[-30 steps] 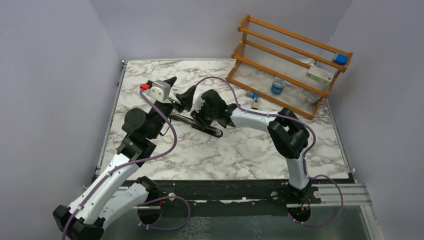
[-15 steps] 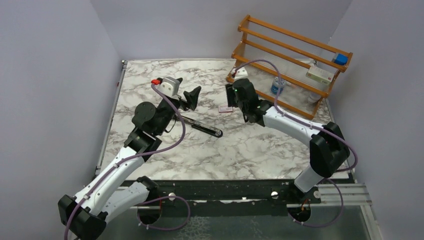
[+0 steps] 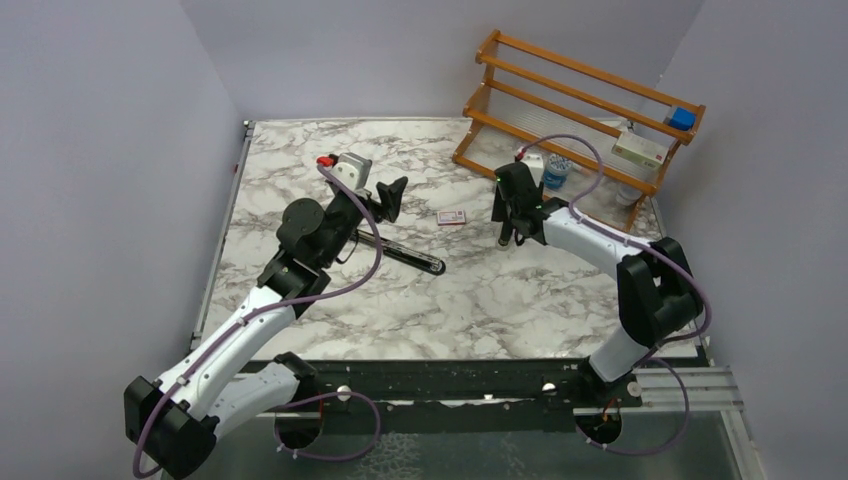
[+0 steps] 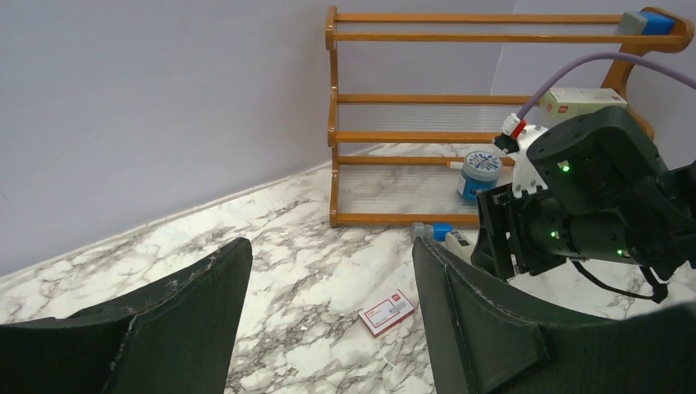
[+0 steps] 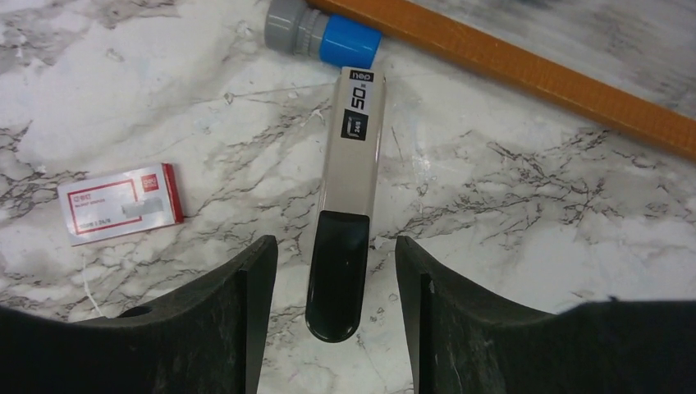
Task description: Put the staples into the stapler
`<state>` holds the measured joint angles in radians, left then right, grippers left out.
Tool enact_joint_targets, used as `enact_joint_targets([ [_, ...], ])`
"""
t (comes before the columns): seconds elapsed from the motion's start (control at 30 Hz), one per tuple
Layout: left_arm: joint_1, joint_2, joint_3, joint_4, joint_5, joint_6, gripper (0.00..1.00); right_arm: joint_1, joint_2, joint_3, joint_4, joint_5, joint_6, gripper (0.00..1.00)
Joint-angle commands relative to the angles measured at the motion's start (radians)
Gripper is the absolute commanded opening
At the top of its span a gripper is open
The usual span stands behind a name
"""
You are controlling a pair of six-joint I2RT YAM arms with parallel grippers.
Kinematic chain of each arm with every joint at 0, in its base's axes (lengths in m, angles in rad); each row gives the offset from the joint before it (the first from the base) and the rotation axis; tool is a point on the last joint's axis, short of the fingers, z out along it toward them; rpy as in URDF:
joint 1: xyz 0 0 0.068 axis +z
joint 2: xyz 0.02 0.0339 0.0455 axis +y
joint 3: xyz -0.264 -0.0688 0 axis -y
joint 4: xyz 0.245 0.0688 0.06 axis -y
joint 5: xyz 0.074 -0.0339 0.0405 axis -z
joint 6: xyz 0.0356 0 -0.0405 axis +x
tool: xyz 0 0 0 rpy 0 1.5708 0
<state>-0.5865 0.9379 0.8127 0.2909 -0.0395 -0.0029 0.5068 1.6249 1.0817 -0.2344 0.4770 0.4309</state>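
The black stapler (image 3: 405,256) lies flat on the marble table, left of centre, its left end under my left arm. The staples are a small pink-red box with a white label (image 3: 451,217), lying alone on the table (image 4: 387,312) (image 5: 121,204). My left gripper (image 3: 388,192) hovers open above the stapler's far side, and the box shows between its fingers (image 4: 328,254) further off. My right gripper (image 3: 507,238) points down near the shelf, open (image 5: 335,246). Its fingers straddle the black end of a slim beige object (image 5: 353,148) without touching it.
A wooden shelf (image 3: 580,120) stands at the back right, holding a white box (image 3: 640,150) and a blue cube (image 3: 682,118). A blue-lidded jar (image 3: 556,172) sits on its lowest level. A grey and blue cylinder (image 5: 324,33) lies by the shelf's front rail.
My right arm swung from the stapler rightward to the shelf and its jaws widened. The staples box came into sight on the table. My left gripper shifted slightly right, still open.
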Motion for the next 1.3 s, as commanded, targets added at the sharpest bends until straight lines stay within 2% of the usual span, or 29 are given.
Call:
enact_joint_targets([
  [0.0,0.000,-0.005,-0.013,0.033,0.022,-0.005,0.75,-0.023,0.060,0.016,-0.046,-0.053,0.075,0.59],
  [0.23,0.000,-0.018,-0.028,0.033,0.015,0.009,0.75,-0.034,0.140,0.034,-0.052,-0.111,0.098,0.58],
  [0.33,-0.001,-0.020,-0.029,0.033,0.012,0.009,0.75,-0.035,0.156,0.028,-0.050,-0.096,0.101,0.54],
  [0.67,-0.001,-0.007,-0.023,0.033,0.015,0.018,0.75,-0.035,0.041,-0.037,0.001,-0.036,0.061,0.12],
  [0.8,0.000,-0.003,-0.017,0.031,0.000,0.036,0.76,-0.035,-0.032,-0.058,0.026,-0.094,-0.024,0.04],
  [0.9,0.002,0.014,0.023,-0.044,-0.025,0.046,0.76,-0.034,-0.122,-0.082,0.074,-0.196,-0.099,0.01],
  [1.07,0.037,0.035,0.033,-0.066,-0.041,0.015,0.76,-0.034,-0.254,-0.139,0.207,-0.545,-0.271,0.01],
  [1.2,0.091,0.062,0.090,-0.141,-0.032,-0.008,0.76,-0.031,-0.267,-0.132,0.217,-0.829,-0.364,0.01],
  [1.27,0.105,0.068,0.109,-0.173,-0.045,-0.011,0.76,-0.017,-0.258,-0.109,0.182,-0.921,-0.405,0.01],
])
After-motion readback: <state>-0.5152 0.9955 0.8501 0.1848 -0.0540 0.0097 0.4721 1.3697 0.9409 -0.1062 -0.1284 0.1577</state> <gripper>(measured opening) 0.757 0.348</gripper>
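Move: The grey-and-black stapler's middle lies about 3 cm ahead of the right hand and 7 cm below, its black end under the fingers. About 13 cm to the hand's left and 4 cm ahead is the red-white staples box; the blue-capped tube is some 10 cm ahead, 1 cm left; the opened black stapler is about 27 cm left and 6 cm back. From the left hand, the grey stapler is roughly 12 cm ahead, 27 cm right and well below. The grey stapler's black end is pinched from both sides once the right hand has sunk about 6.5 cm, fingers tipping down; the hand then lifts it some 12 cm, swinging left and back towards the open black stapler and turning about 35 degrees counter-clockwise. Late on, the open left hand eases down, forward and left. ##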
